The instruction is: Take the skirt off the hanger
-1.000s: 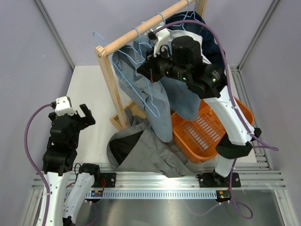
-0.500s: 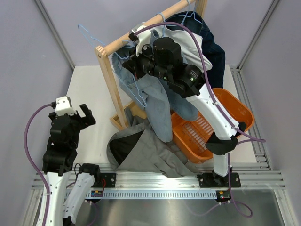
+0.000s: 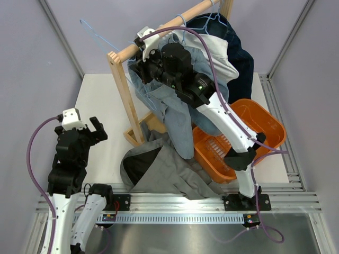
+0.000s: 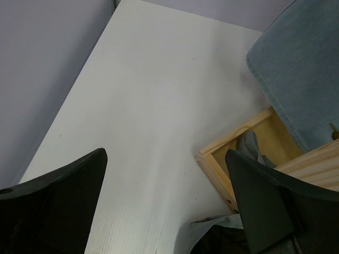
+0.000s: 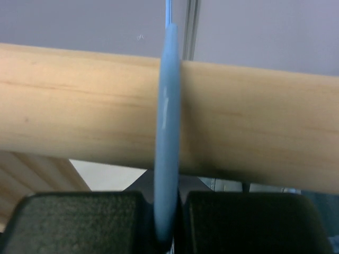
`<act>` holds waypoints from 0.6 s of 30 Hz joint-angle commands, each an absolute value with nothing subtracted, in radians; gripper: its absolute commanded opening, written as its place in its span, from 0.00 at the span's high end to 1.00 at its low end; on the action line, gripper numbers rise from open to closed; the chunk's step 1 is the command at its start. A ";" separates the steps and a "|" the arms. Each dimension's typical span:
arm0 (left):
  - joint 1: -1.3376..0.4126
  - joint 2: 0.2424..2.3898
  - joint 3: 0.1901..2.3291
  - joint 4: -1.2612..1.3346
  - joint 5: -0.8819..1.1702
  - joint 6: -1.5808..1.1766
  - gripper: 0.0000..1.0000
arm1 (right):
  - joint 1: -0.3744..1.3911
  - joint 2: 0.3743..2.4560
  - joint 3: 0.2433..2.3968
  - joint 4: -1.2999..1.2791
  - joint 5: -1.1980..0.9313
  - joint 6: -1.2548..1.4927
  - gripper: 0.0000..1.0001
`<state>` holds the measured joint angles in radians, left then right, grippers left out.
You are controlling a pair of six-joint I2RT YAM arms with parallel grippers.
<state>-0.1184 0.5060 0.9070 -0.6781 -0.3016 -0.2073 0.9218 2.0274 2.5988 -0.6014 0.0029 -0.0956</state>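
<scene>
The grey skirt lies crumpled on the table in front of the rack, its dark inner side turned up; a corner shows in the left wrist view. My right gripper is up at the left end of the wooden rail, shut on a thin light-blue hanger that crosses the rail. The hanger's wire sticks out up and left past the rail end and carries no skirt. My left gripper is open and empty over the white table.
Blue denim garments, a dark denim one and a pale garment hang on the rail from other blue hangers. An orange basket stands at the right. The rack's wooden foot lies near my left gripper.
My right arm has moved left along the rail, carrying the blue hanger up and left past the rail's end. The left arm and the skirt have not moved.
</scene>
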 commanded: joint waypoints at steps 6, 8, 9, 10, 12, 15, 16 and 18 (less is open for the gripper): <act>-0.120 0.494 0.916 -0.609 -0.276 -0.229 0.01 | 0.927 1.984 2.527 -0.548 0.003 -0.169 0.87; -0.120 0.500 0.911 -0.603 -0.267 -0.232 0.01 | 0.927 1.951 2.496 -0.546 -0.038 -0.192 0.75; -0.120 0.502 0.911 -0.601 -0.265 -0.232 0.01 | 0.927 1.924 2.481 -0.548 -0.055 -0.201 0.66; -0.120 0.502 0.911 -0.600 -0.264 -0.230 0.01 | 0.925 1.910 2.467 -0.546 -0.064 -0.219 0.62; -0.121 0.506 0.910 -0.594 -0.259 -0.226 0.01 | 0.925 1.856 2.418 -0.552 -0.095 -0.247 0.49; -0.120 0.511 0.905 -0.586 -0.256 -0.222 0.01 | 0.922 1.778 2.338 -0.561 -0.147 -0.270 0.30; -0.120 0.514 0.907 -0.581 -0.253 -0.221 0.01 | 0.919 1.760 2.303 -0.568 -0.161 -0.278 0.14; -0.120 0.523 0.908 -0.575 -0.247 -0.219 0.01 | 0.917 1.707 2.278 -0.577 -0.192 -0.290 0.04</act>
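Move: The empty blue hanger, still pinched in the right hand, reaches the wooden rail at a spot about 3 cm ahead, 3 cm left and 3 cm above that hand. The rail's left post top is some 9 cm left, 1 cm ahead and 2 cm up; the next denim skirt hangs roughly 3 cm back, 5 cm right, its middle some 20 cm lower. From the idle left hand, the rail spot is about 13 cm ahead, 15 cm right and 22 cm up. The blue hanger, its hook already across the rail, is let go: the right fingers part from shut to nearly wide open, ending their pinch. After edging forward barely half a centimetre, the right hand draws back about 4 cm and sinks roughly 2.5 cm, easing right away from the rail, with a wrist turn of some 10 degrees. ##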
